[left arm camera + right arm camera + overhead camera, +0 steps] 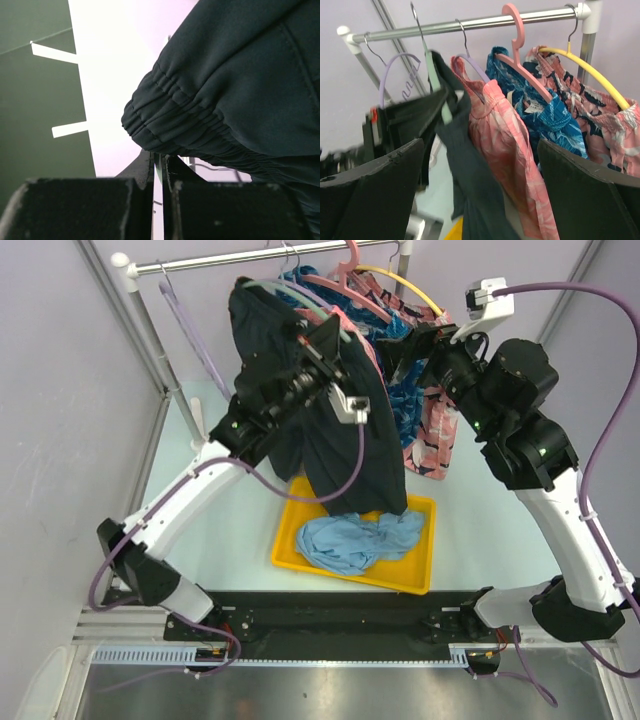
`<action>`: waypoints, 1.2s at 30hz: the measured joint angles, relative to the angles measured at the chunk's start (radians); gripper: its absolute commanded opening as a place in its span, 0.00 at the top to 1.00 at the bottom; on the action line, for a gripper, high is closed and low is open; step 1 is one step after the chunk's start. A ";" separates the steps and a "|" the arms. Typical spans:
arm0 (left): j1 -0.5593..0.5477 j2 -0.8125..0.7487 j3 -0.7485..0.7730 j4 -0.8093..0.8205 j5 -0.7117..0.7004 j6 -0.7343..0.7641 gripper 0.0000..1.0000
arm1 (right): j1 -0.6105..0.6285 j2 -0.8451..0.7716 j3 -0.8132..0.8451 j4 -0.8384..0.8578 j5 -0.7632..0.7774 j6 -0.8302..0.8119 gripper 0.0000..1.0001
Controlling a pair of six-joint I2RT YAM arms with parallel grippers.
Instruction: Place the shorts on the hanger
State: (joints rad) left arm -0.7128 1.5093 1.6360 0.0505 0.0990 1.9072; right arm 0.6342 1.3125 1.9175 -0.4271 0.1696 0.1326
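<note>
The black shorts [335, 430] hang draped over the mint-green hanger [300, 298] below the rail, their legs reaching down to the tray. In the left wrist view the elastic waistband [200, 125] fills the upper right. My left gripper [325, 338] is up at the hanger's right arm; in its wrist view the fingers [161, 162] are nearly together on a thin pale strip of the hanger. My right gripper [402, 348] is open and empty just right of the shorts. Its wrist view shows the shorts [470, 190] and hanger [445, 107] between the spread fingers.
The rail [230, 260] carries a lavender hanger [185, 320], a pink hanger [350, 275], a yellow hanger [405, 282] and pink patterned shorts [435, 440]. A yellow tray [290, 540] holds a light blue garment [360, 540].
</note>
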 measured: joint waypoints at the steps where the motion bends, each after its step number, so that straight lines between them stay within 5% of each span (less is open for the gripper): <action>1: 0.015 0.014 0.019 0.003 0.010 0.000 1.00 | -0.001 0.000 -0.004 -0.001 0.000 -0.003 0.00; 13: 0.208 0.178 0.219 -0.024 0.150 -0.022 1.00 | -0.012 0.002 -0.034 0.003 0.000 -0.014 0.00; 25: 0.233 0.110 -0.033 0.028 0.222 0.025 1.00 | -0.015 -0.005 -0.066 0.005 0.000 -0.015 0.00; 26: 0.233 0.108 -0.042 0.039 0.222 0.032 0.98 | -0.015 -0.006 -0.068 0.005 0.000 -0.015 0.00; 27: 0.233 0.106 -0.047 0.046 0.221 0.034 0.79 | -0.016 -0.006 -0.068 0.005 0.000 -0.015 0.00; 29: 0.233 0.099 -0.066 0.069 0.220 0.040 0.63 | -0.016 -0.007 -0.071 0.005 0.000 -0.015 0.00; 36: 0.233 0.047 -0.175 0.120 0.220 0.049 0.34 | -0.016 -0.022 -0.090 0.005 -0.001 -0.018 0.00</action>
State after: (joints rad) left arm -0.4797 1.5558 1.4612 0.1703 0.3191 1.9564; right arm 0.6186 1.2907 1.8271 -0.4217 0.1688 0.1143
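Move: My left hand holds the green hanger with the black shorts. The free stretch of rail for its hook lies about 16 cm ahead, 11 cm left and 8 cm above that hand. The pink shorts' purple hanger is some 14 cm ahead, 4 cm left and 4 cm up. The empty purple hanger hangs about 29 cm left and 12 cm ahead. From my right hand, that rail spot is about 20 cm forward, 28 cm left and slightly above. With my left hand still gripping the green hanger, I carry its hook forward and a little left over the rail, about 8 cm out and rising slightly, then lower it some 8 cm onto the bar. There I open my fingers to let go of the hanger, easing slightly down and back. My empty right hand stays wide open, sinking about 3 cm. ##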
